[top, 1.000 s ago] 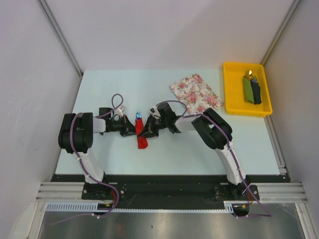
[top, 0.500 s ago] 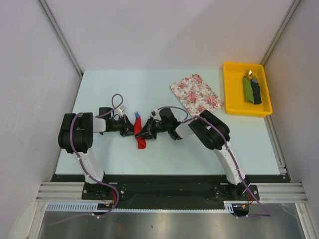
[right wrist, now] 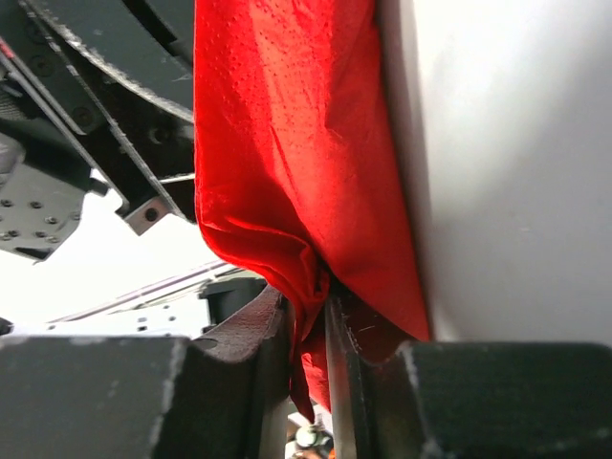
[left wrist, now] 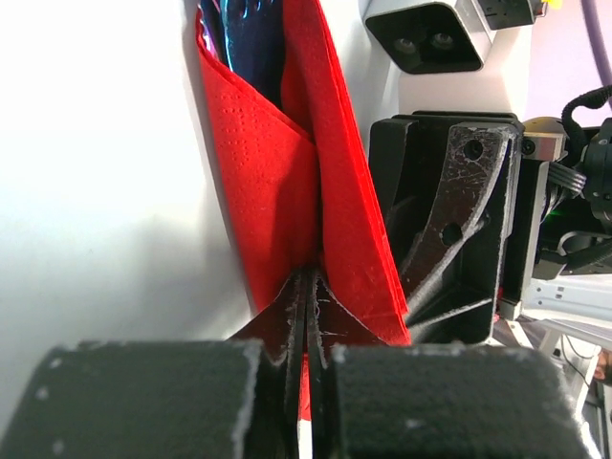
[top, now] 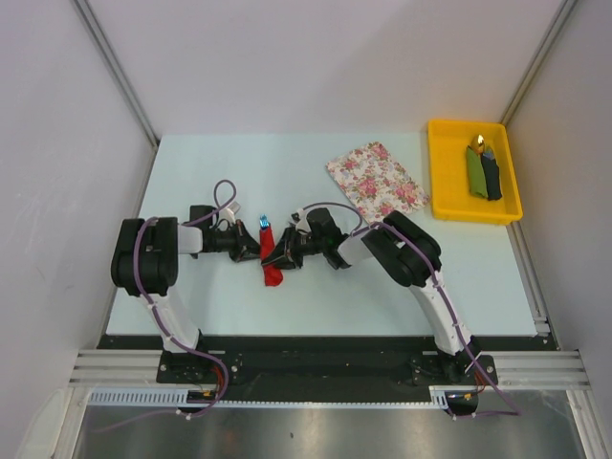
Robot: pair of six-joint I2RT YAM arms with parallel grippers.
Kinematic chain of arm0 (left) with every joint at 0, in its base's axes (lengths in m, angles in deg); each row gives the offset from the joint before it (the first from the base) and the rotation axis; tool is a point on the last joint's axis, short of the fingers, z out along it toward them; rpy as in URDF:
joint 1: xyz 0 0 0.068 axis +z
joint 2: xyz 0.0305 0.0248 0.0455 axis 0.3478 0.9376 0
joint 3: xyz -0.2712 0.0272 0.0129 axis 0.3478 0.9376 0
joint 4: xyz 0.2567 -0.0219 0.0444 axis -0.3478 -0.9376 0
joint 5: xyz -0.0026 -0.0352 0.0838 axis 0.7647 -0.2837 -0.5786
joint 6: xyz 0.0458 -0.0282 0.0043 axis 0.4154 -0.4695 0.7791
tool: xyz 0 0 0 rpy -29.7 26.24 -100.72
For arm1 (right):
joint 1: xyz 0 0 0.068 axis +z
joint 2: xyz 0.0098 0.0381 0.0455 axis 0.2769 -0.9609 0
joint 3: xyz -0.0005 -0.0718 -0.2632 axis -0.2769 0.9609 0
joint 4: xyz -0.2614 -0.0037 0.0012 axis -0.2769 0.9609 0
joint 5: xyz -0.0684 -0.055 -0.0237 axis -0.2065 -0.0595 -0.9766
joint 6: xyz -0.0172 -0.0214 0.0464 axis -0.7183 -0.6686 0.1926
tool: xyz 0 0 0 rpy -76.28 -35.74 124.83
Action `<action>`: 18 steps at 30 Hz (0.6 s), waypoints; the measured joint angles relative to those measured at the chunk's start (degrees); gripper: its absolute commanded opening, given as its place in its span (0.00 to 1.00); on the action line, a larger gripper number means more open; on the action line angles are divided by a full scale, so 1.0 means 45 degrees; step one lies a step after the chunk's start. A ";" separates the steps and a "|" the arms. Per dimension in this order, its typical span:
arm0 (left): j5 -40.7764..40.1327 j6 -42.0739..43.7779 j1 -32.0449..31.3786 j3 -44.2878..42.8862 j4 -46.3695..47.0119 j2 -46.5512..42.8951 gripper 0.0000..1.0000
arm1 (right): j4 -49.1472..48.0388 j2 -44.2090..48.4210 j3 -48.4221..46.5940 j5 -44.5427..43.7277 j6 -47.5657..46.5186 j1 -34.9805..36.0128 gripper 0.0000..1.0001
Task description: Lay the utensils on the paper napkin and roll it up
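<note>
The red paper napkin [top: 271,260] lies folded into a narrow strip at the table's middle, between both grippers. The blue utensils [top: 264,224] poke out of its far end, and they show dark inside the fold in the left wrist view [left wrist: 251,38]. My left gripper [top: 253,251] [left wrist: 308,287] is shut on the napkin's left edge [left wrist: 277,191]. My right gripper [top: 275,256] [right wrist: 311,306] stands on the other side with its jaws slightly parted. A bunched fold of the napkin [right wrist: 287,143] sits loosely between them.
A pink floral cloth [top: 376,180] lies at the back right. Beyond it a yellow tray [top: 475,216] holds a green roll and a dark roll [top: 483,172]. White walls close in the table on both sides.
The right gripper's jaws have parted a little around the napkin fold, and its wrist has shifted slightly. The left gripper has stayed shut on the napkin.
</note>
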 measured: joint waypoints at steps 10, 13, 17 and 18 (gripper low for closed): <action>-0.0607 0.0393 0.0019 -0.0010 -0.0670 -0.0661 0.00 | 0.0899 0.0005 -0.0228 -0.0155 -0.1049 -0.0024 0.25; -0.0743 0.0437 0.0155 -0.0010 -0.0831 -0.1243 0.02 | 0.1224 0.0000 -0.0350 -0.0155 -0.1248 -0.0053 0.25; -0.0826 0.0578 0.0549 -0.0102 -0.1039 -0.2249 0.04 | 0.1860 0.0005 -0.0641 -0.0155 -0.1525 -0.0092 0.26; -0.0826 0.0627 0.0627 -0.0165 -0.1103 -0.2390 0.05 | 0.2025 0.0005 -0.0724 -0.0151 -0.1564 -0.0097 0.27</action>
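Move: The red napkin roll, its middle about 3 cm to the left hand's right and level with it, lies against that hand's shut tips; the fork head sticking out of its far end is some 8 cm ahead and 1 cm right. The right hand has the near half between its fingers, the roll's middle about 2 cm ahead, the fork head roughly 10 cm ahead and 1 cm left, the floral napkin around 19 cm ahead and 26 cm right. The napkin roll stays held between the right fingers, which ease down about 1 cm and keep their hold. From its left side the left gripper, still shut, hesitates and then comes free, speeding up and away: some 4 cm upward, with a smaller shift to the left and forward, its wrist tilting by around 10 degrees. ##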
